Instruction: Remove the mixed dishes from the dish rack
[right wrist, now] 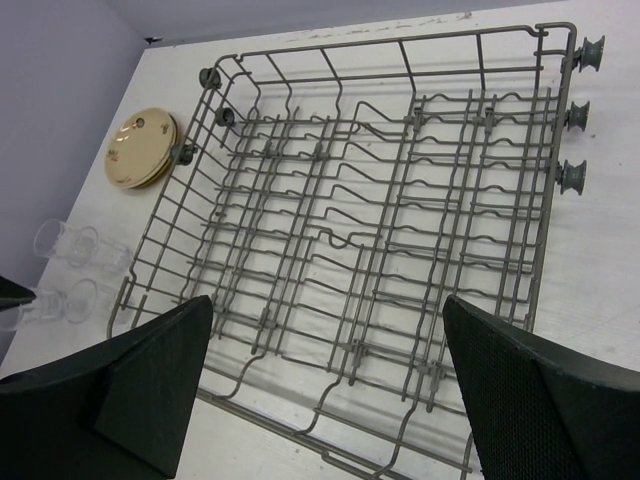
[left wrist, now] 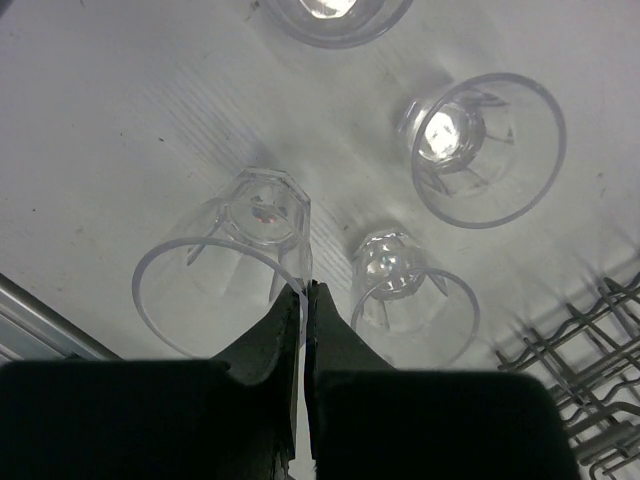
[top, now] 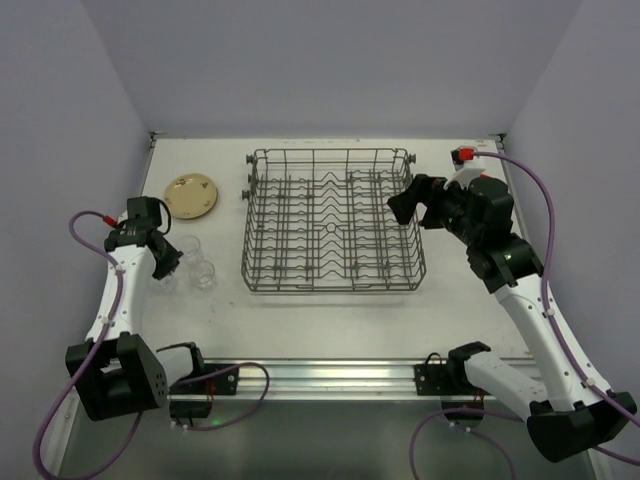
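Note:
The grey wire dish rack point(top: 333, 288) sits mid-table with nothing in it; the right wrist view looks down into it point(right wrist: 400, 42). Two stacked beige plates point(top: 190, 193) point(right wrist: 140, 148) lie on the table left of the rack. Several clear glasses point(top: 205, 272) stand upright in a group at the left. My left gripper point(top: 165, 262) point(left wrist: 303, 292) is shut on the rim of one clear glass point(left wrist: 240, 260), with another glass point(left wrist: 410, 300) close beside it. My right gripper point(top: 405, 205) point(right wrist: 325, 305) hangs open over the rack's right side, nothing between its fingers.
Two more glasses point(left wrist: 485, 145) point(left wrist: 335, 15) stand beyond the held one. The rack's corner point(left wrist: 590, 350) is close on the right of the glasses. Grey knobs point(right wrist: 575, 115) stick out from the rack's sides. Walls enclose the table on three sides.

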Action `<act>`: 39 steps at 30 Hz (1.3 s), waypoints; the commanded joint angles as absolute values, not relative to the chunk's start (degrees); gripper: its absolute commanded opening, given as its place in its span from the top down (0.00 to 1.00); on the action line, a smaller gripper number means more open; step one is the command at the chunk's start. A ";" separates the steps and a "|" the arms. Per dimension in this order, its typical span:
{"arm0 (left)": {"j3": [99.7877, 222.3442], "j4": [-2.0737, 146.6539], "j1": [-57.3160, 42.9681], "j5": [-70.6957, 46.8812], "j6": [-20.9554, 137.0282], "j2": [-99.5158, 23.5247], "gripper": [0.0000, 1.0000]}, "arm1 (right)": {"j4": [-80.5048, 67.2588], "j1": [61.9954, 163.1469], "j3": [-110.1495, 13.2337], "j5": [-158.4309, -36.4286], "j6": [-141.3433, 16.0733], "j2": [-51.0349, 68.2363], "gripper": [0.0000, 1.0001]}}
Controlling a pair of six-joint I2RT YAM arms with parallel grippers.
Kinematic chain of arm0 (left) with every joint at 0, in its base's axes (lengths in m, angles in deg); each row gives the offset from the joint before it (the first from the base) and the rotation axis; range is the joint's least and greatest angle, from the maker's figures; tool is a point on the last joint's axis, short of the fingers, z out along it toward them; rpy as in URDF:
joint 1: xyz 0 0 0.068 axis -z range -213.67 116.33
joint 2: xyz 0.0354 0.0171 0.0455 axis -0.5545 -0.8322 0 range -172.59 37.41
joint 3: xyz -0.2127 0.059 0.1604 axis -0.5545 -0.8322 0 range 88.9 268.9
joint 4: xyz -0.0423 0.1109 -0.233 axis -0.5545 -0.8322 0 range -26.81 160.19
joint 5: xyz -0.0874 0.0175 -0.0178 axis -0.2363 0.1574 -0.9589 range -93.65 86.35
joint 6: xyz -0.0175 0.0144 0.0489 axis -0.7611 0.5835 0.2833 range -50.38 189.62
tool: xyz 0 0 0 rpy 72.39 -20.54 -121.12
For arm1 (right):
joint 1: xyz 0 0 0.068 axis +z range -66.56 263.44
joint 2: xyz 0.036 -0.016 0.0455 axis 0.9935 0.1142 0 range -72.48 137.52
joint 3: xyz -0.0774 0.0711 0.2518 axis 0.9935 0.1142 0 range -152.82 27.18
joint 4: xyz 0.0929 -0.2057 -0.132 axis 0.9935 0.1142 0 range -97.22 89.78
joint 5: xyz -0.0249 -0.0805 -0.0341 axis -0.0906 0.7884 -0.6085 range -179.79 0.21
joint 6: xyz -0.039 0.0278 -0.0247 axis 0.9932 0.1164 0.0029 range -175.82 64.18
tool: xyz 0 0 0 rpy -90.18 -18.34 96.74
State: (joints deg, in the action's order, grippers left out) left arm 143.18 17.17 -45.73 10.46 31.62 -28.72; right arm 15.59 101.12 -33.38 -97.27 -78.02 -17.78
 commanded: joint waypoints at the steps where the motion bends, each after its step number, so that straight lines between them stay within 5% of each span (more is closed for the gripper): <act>1: 139.88 23.60 -46.42 8.30 33.05 -29.56 1.00 | 14.31 101.20 -33.12 -97.96 -77.09 -19.13 0.01; 18: 136.01 32.57 -47.29 8.92 34.28 -36.24 1.00 | 14.05 101.20 -32.85 -98.23 -77.09 -18.78 0.01; 35: 145.48 27.74 -48.00 4.35 37.09 -27.73 0.51 | 14.05 101.11 -32.85 -98.05 -76.74 -18.07 0.01; 39: 150.32 24.05 -47.91 6.20 41.47 -20.80 0.15 | 14.23 101.11 -32.94 -96.39 -75.77 -18.51 0.01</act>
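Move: Just below the left hand, which already holds the last clear glass by its rim, is that glass's free spot on the table: about 3 cm left, level fore-and-aft, 8 cm down. Of three standing glasses, the near right one is some 7 cm right and 1 cm ahead, the far right one 9 cm ahead and 3 right, the far left one 10 ahead and 8 left. The spot lies roughly 66 cm left of the right hand and 7 back. Lowering the pinched glass about 5.5 cm, the left hand sets it on the table, easing some 2.5 cm forward as it slows. There the fingers start to open and let go of the rim; still widening to about three-quarters, they climb clear roughly 9 cm, drifting 2 cm forward with the fingertips swinging forward. ##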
